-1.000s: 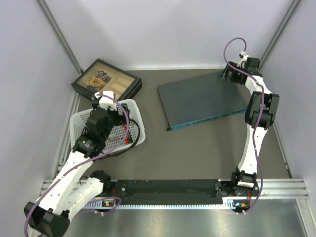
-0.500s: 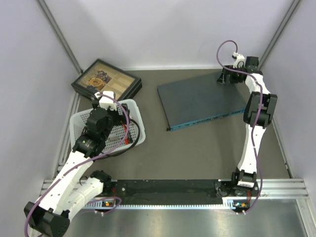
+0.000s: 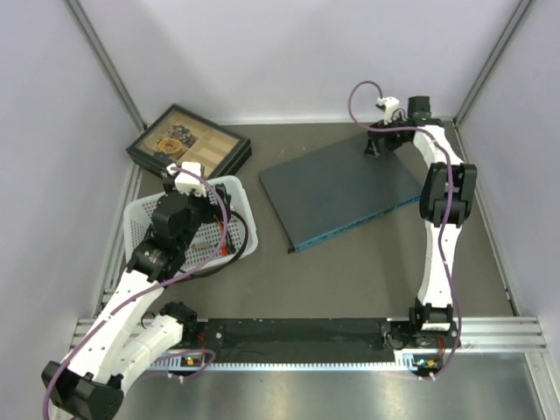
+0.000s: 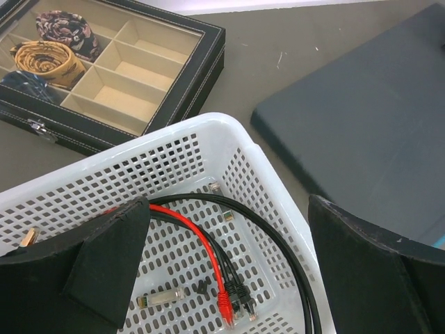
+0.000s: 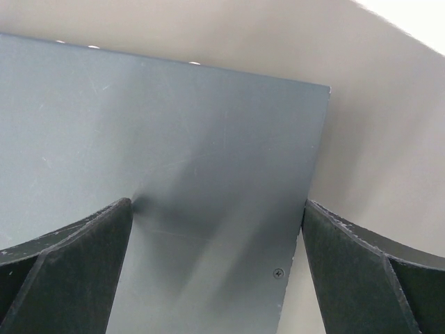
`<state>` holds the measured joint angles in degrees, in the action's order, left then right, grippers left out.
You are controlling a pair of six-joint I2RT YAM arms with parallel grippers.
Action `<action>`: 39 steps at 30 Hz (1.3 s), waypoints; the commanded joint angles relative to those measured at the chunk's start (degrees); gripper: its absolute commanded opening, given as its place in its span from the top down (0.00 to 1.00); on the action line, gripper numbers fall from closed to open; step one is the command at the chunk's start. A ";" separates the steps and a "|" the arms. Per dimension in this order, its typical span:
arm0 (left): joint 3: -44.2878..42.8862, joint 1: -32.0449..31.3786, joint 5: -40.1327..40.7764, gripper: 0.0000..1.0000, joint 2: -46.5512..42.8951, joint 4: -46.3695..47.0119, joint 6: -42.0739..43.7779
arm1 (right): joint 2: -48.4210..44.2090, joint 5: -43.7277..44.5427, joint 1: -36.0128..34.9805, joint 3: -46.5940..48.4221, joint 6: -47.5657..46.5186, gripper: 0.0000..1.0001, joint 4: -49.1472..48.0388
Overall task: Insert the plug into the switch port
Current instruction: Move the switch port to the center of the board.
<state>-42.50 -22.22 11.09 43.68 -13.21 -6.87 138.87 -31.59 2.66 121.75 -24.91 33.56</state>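
Observation:
The switch [image 3: 337, 188] lies flat on the mat at the back right, a dark blue-grey box with its teal port edge [image 3: 354, 224] facing the arms. My right gripper [image 3: 378, 144] stands open at the switch's far right corner; in the right wrist view [image 5: 217, 209] one finger rests on the switch [image 5: 208, 139] top and the other is at its side edge. My left gripper [image 4: 226, 229] hangs open over the white basket [image 4: 257, 139]. On the basket floor lie a red plug [image 4: 224, 303] and black plugs [image 4: 243, 296] on their cables.
A black compartmented box [image 3: 188, 144] with rolled ties stands at the back left, just behind the white basket [image 3: 140, 219]. Grey walls and metal posts close in the back and sides. A black rail [image 3: 297, 332] runs between the arm bases.
My right gripper has swung left along the back. The switch has slid left and turned with it, so its teal edge now lies more slanted. The left arm has not moved.

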 commanded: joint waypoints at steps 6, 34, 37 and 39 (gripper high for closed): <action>0.05 0.24 -1.34 0.01 -1.49 3.11 -0.33 | -3.86 -11.91 -11.09 -10.65 -5.42 0.01 13.02; -7.95 5.69 15.10 0.01 17.57 -15.43 -19.91 | -62.12 23.68 -20.14 -59.58 29.99 0.01 -14.75; -8.74 8.15 15.54 0.01 20.03 -20.70 -26.05 | -66.18 23.94 -24.27 -64.95 31.14 0.01 -17.82; -9.44 10.17 15.01 0.01 22.49 -25.52 -29.23 | -67.67 23.86 -26.82 -66.55 30.71 0.01 -18.62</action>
<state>-48.58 -14.90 24.43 63.53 -29.58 -26.55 74.87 -8.88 -20.23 58.46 2.52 19.92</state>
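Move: The switch port's middle lies about 15 cm back and 13 cm left of the right hand, roughly 3 cm below it, with the right finger against its right side near the far corner. The basket is some 63 cm left of that hand and 30 cm back. From the left hand, the basket is 10 cm left and 20 cm down, level fore and aft; the switch port lies about 14 cm ahead, 36 cm right and 22 cm below. Right hand pushes the switch port left, then back, and lifts clear; left dips about 10 cm over the basket. ##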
